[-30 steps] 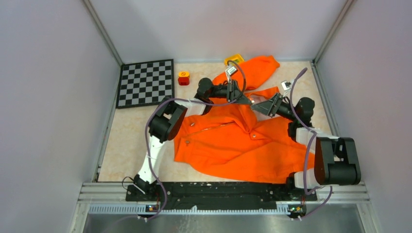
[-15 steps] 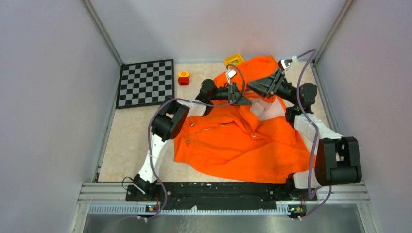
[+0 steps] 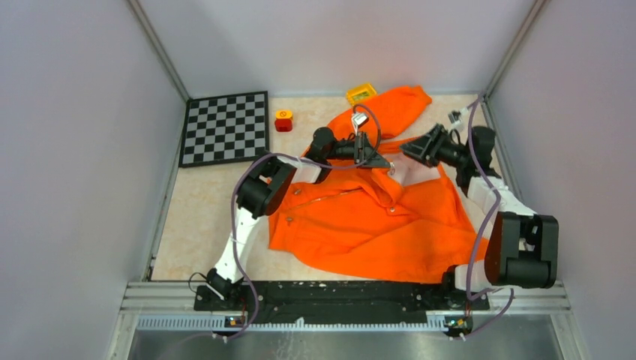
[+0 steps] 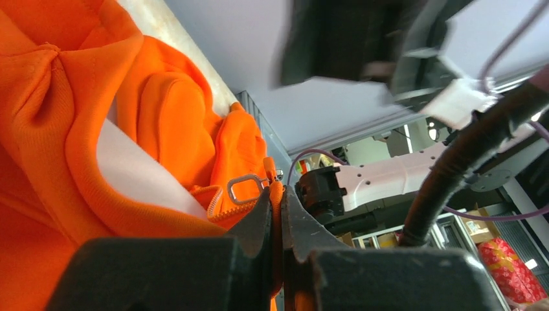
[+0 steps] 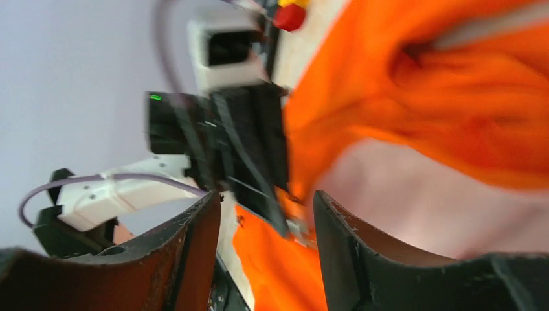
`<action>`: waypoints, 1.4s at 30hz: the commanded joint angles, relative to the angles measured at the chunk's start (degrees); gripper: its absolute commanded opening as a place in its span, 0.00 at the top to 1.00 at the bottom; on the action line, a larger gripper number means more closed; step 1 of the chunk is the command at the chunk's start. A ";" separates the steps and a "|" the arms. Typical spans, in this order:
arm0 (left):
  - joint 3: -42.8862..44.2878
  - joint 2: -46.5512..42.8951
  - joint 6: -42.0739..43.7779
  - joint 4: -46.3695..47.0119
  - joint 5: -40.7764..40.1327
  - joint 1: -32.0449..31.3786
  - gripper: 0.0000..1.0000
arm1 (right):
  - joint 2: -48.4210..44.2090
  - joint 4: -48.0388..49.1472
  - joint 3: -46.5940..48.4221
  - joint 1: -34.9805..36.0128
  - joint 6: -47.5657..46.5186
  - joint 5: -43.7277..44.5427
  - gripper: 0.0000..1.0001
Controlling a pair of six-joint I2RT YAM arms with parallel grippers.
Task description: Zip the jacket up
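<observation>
The orange jacket (image 3: 375,217) lies spread across the middle of the table, one sleeve reaching the back wall. My left gripper (image 3: 381,162) is shut on a thin fold of orange fabric at the zipper's edge near the collar. In the left wrist view the jaws (image 4: 277,202) pinch this fabric, with the silver zipper pull (image 4: 245,188) just left of the tips and the white lining (image 4: 139,175) showing. My right gripper (image 3: 406,148) hovers open and empty just right of the left one. In the right wrist view (image 5: 267,223) it faces the left gripper and the jacket (image 5: 414,91).
A black-and-white chessboard (image 3: 225,127) lies at the back left. A red block (image 3: 283,120) stands beside it. A yellow object (image 3: 361,93) sits at the back wall by the sleeve. Grey walls close in the table on three sides.
My right gripper swung toward the back, then drew back to the right. My left gripper stayed shut on the fabric and came down slightly.
</observation>
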 commanded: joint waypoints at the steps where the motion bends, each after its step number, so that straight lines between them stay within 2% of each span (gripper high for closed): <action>1: 0.86 -1.48 -6.94 10.68 1.84 0.72 1.00 | -1.34 15.00 -8.17 -2.60 -2.74 -7.25 0.45; 16: 3.29 -0.98 -16.42 16.94 1.83 1.12 1.00 | 5.03 50.09 -18.62 -2.52 8.38 -10.81 0.43; 22: 3.64 -1.09 -16.84 16.94 1.46 1.12 1.00 | 7.55 53.39 -18.76 -1.82 8.84 -10.73 0.45; 25: 4.09 -0.96 -17.00 16.85 1.08 1.12 1.00 | 8.31 55.72 -19.26 -0.68 9.32 -11.00 0.50; 30: 5.95 -0.22 -17.91 17.03 0.83 1.12 1.00 | 9.81 62.60 -20.68 -0.05 13.51 -11.84 0.51; 32: 6.30 -0.20 -17.26 16.52 0.95 1.12 1.00 | 10.14 62.57 -20.55 -0.05 14.11 -11.75 0.52; 42: 5.47 -0.55 -13.82 14.67 1.32 1.21 1.00 | 10.17 68.87 -22.89 -0.04 19.51 -11.73 0.70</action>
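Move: The zipper pull hangs about 4 cm back, 4 cm left and 7 cm below the right hand, just 2 cm right of the left fingertips and 1 cm below them, at the jacket edge they pinch. Those left fingertips are some 3 cm back, 6 cm left and 6 cm below the right hand. The orange flap's snap button lies about 12 cm back, 3 cm left and 18 cm below the right hand. Still pinching the jacket edge at the zipper, the left hand lifts it some 5 cm, its fingers tilting slightly up. The right hand drops quickly and draws back towards the pull, rises a little, then eases back and slightly left, about 5 cm back in all; its fingers tip up some 15 degrees and narrow around the pull without shutting. A pinch can't be made out. ##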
